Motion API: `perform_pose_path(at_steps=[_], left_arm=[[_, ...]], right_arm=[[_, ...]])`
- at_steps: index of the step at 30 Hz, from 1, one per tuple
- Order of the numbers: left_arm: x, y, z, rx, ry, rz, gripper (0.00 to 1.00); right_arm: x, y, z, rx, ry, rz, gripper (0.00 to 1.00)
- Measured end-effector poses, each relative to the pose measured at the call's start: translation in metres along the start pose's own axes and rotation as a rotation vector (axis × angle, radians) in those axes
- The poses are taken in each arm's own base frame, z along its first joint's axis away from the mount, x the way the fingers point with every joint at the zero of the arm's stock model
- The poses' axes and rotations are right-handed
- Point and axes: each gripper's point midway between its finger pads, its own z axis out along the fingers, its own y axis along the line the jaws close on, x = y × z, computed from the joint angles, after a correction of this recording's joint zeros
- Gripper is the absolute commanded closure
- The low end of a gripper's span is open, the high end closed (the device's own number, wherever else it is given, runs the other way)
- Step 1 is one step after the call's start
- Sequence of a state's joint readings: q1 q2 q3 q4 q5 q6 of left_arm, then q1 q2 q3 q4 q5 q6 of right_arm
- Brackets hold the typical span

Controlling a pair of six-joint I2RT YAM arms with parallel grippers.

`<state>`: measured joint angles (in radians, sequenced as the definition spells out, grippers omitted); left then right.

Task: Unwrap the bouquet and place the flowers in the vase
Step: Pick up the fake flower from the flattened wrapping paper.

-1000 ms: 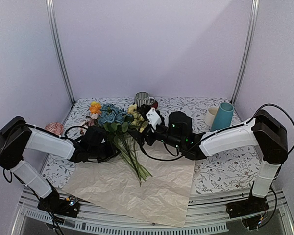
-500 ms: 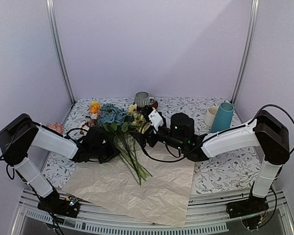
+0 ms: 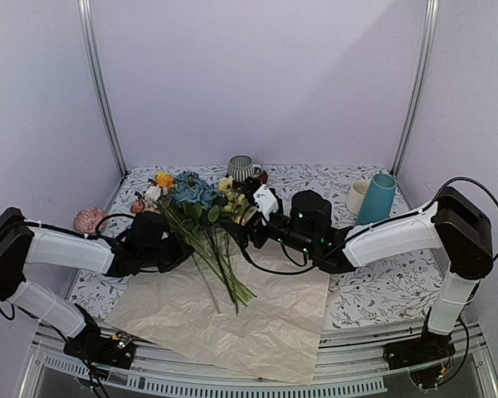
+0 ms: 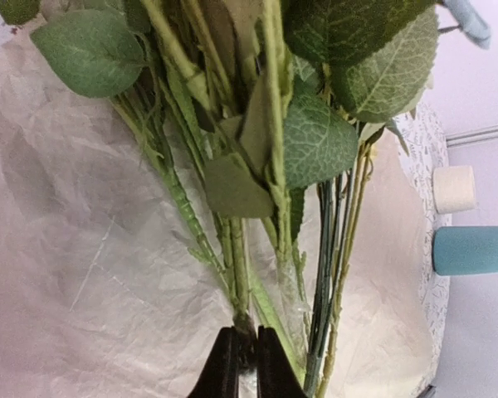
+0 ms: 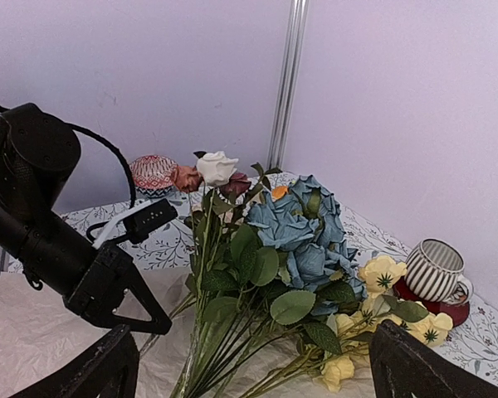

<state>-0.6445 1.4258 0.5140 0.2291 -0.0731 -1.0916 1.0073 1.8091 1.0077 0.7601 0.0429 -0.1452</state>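
The bouquet lies unwrapped: its peach paper [image 3: 232,311] is spread flat on the table with the flowers [image 3: 197,199] on top, stems fanning toward the front. My left gripper [image 4: 241,358] is shut on a green stem [image 4: 236,274] below the leaves; from above it sits at the left of the bunch [image 3: 176,247]. My right gripper [image 5: 261,377] stands wide open just right of the blue and yellow blooms [image 5: 311,240], nothing between its fingers. The teal vase [image 3: 378,197] stands upright at the back right, apart from both grippers.
A cream mug [image 3: 357,197] stands right beside the vase. A striped grey cup [image 3: 242,168] on a red saucer sits at the back, behind the blooms. A pink patterned ball [image 3: 90,219] lies at the left edge. The right arm stretches across the paper's right side.
The left jaws have closed on a stem and the left arm has risen a little, shifting a few stems with pink and white heads within the bunch. The right gripper stays open.
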Motion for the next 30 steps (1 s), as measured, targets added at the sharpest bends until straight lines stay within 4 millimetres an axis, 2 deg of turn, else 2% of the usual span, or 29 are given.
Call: perform_pose_path(at_steps=[14, 30], left_arm=[[-0.018, 0.011, -0.05, -0.016, -0.112, 0.0, 0.95], [-0.049, 0.0, -0.114, 0.048, -0.269, 0.089, 0.97]], right_arm=[[-0.003, -0.001, -0.006, 0.002, -0.007, 0.001, 0.01], [-0.004, -0.001, -0.017, 0.001, -0.006, 0.032, 0.01]])
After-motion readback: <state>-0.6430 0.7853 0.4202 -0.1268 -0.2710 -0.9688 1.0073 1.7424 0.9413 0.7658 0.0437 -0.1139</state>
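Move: The left hand, about 5 cm above the paper, already grips a rose stem. From it the teal vase, where the flower belongs, stands some 43 cm right and 16 cm ahead; the blue flowers lie about 21 cm straight ahead at hand height, the yellow ones 20 cm ahead and 9 cm right. From the waiting right hand the vase is roughly 15 cm ahead, 32 cm right and 10 cm lower. Keeping its fingers shut on the rose stem, the left hand carries it up and away from the rest of the bunch, rising about 9 cm while going some 7 cm left and 4 cm back; the early part runs mostly leftward, the later part mostly upward. The wrist tips the fingers up by about 15 degrees, chiefly in the second half, while the right hand waits open above the bunch and drifts back to the right by less than 2 cm. ##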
